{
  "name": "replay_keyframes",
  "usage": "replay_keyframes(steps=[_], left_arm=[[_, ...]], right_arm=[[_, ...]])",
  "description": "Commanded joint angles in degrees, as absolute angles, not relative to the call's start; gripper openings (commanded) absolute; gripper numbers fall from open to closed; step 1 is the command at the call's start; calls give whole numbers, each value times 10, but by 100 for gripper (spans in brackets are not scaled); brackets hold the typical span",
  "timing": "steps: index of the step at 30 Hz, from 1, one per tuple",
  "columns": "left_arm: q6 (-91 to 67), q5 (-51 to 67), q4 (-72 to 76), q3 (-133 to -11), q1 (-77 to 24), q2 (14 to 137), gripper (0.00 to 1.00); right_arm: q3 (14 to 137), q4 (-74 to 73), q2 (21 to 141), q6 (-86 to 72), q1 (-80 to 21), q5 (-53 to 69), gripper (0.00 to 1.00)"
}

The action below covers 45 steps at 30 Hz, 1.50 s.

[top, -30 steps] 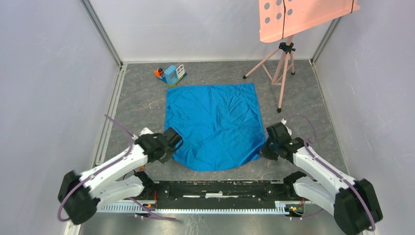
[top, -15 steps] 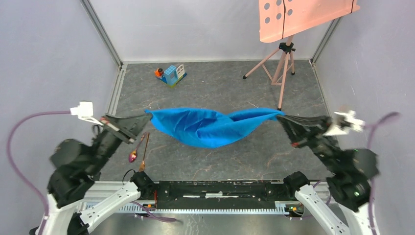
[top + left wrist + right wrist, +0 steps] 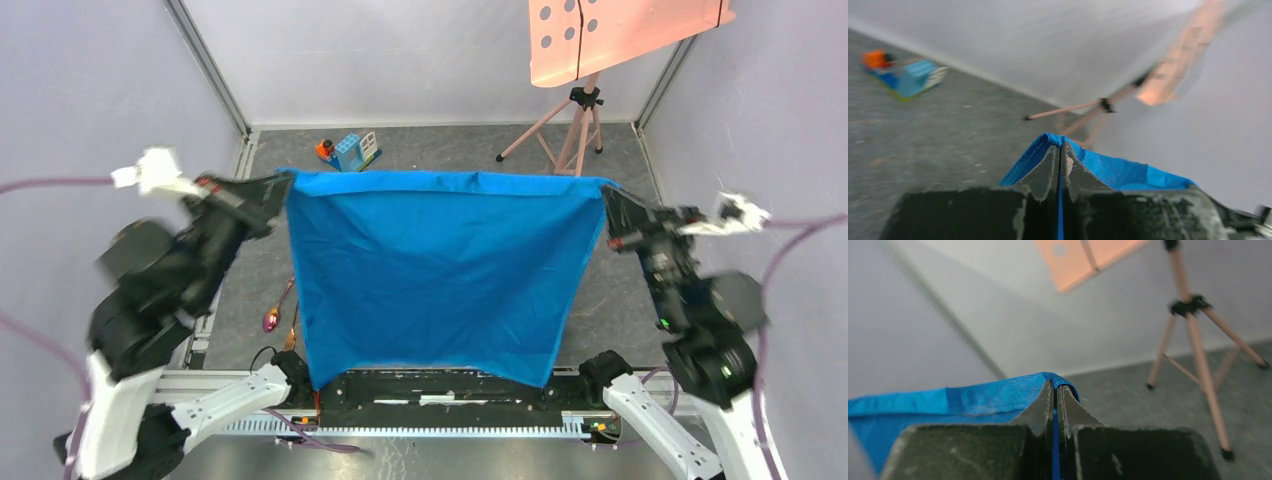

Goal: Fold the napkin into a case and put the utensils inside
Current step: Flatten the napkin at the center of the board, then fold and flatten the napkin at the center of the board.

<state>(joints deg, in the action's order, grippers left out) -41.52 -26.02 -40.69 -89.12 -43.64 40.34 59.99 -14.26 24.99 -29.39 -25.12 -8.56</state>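
The bright blue napkin (image 3: pixel 440 270) hangs spread in the air as a flat sheet, held by its two upper corners. My left gripper (image 3: pixel 283 184) is shut on the left corner (image 3: pixel 1058 142). My right gripper (image 3: pixel 606 195) is shut on the right corner (image 3: pixel 1055 380). Both arms are raised high above the table. The golden-copper spoon (image 3: pixel 276 308) and fork (image 3: pixel 295 325) lie on the table at the left, partly hidden by the cloth's edge. No case is formed; the cloth is unfolded.
A small blue-and-white toy block house (image 3: pixel 352 151) stands at the back of the grey table. A pink tripod stand (image 3: pixel 575 130) with a perforated pink board stands at the back right. White walls enclose the table on three sides.
Both arms have lifted the napkin off the table by its corners, raised it high and pulled it taut into a hanging sheet. The spoon and fork came into view at left.
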Motion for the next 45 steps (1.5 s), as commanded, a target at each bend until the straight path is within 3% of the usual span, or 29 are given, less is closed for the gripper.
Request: replay_keyframes(steps=[1,3,6,8,14,17,22,27,32,36,45], left_arm=[[-367,-439,-463,-901,-434,537,2],[-341,-432,-431,-886,-391,587,2],[-372,-221,-380,-832,-222,649,2],[-379,-139,-302,-778,-171,703,2],[-400,54,-96,-742,-99,896,2],[-411,142,-51,-780,-81,990,2],[-402,175,-26,-811,-68,1059,2],[-401,192,-47,-803,-56,1066,2],[-359,162,-210,-785,-49,1014,2],[-321,139,-290,-705,-48,934,2],[-309,102,-354,-535,-48,778,2]], right_arm=[[557,-170,358,-319,-253,-311,0],[527,-113,404,-298,-253,-341,0],[483,-29,474,-274,-252,-373,0],[447,45,518,-249,-251,-381,0],[402,250,689,-171,-229,-334,0],[440,267,776,-150,-207,-290,0],[480,276,841,-123,-185,-213,0],[513,216,861,-126,-174,-146,0],[553,21,828,-160,-175,-67,0],[470,-55,742,-189,-175,38,0],[324,-163,588,-203,-175,107,0]])
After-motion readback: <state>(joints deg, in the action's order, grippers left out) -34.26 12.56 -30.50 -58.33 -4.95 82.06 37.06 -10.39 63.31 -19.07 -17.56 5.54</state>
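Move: The napkin, still pinched by two corners, hangs high over the board. The board's centre lies about 13 cm ahead, 15 to the right and 50 below the left hand, and some 9 cm ahead, 19 to the left and 46 below the right. The spoon is roughly 6 ahead and 11 left of the left hand, the fork 4 ahead and 9 left, both 50 below. A tripod foot stands around 18 ahead, 5 right and 46 below the right hand. The napkin is swung out and down onto the board by both hands together, the left reaching over 30 cm forward and nearly 40 down, the right a little less; both then draw back about 15 cm towards the bases, low over the cloth. The wrists tip steeply downward, some 50 to 60 degrees, and the closed fingers keep pinching their corners. ##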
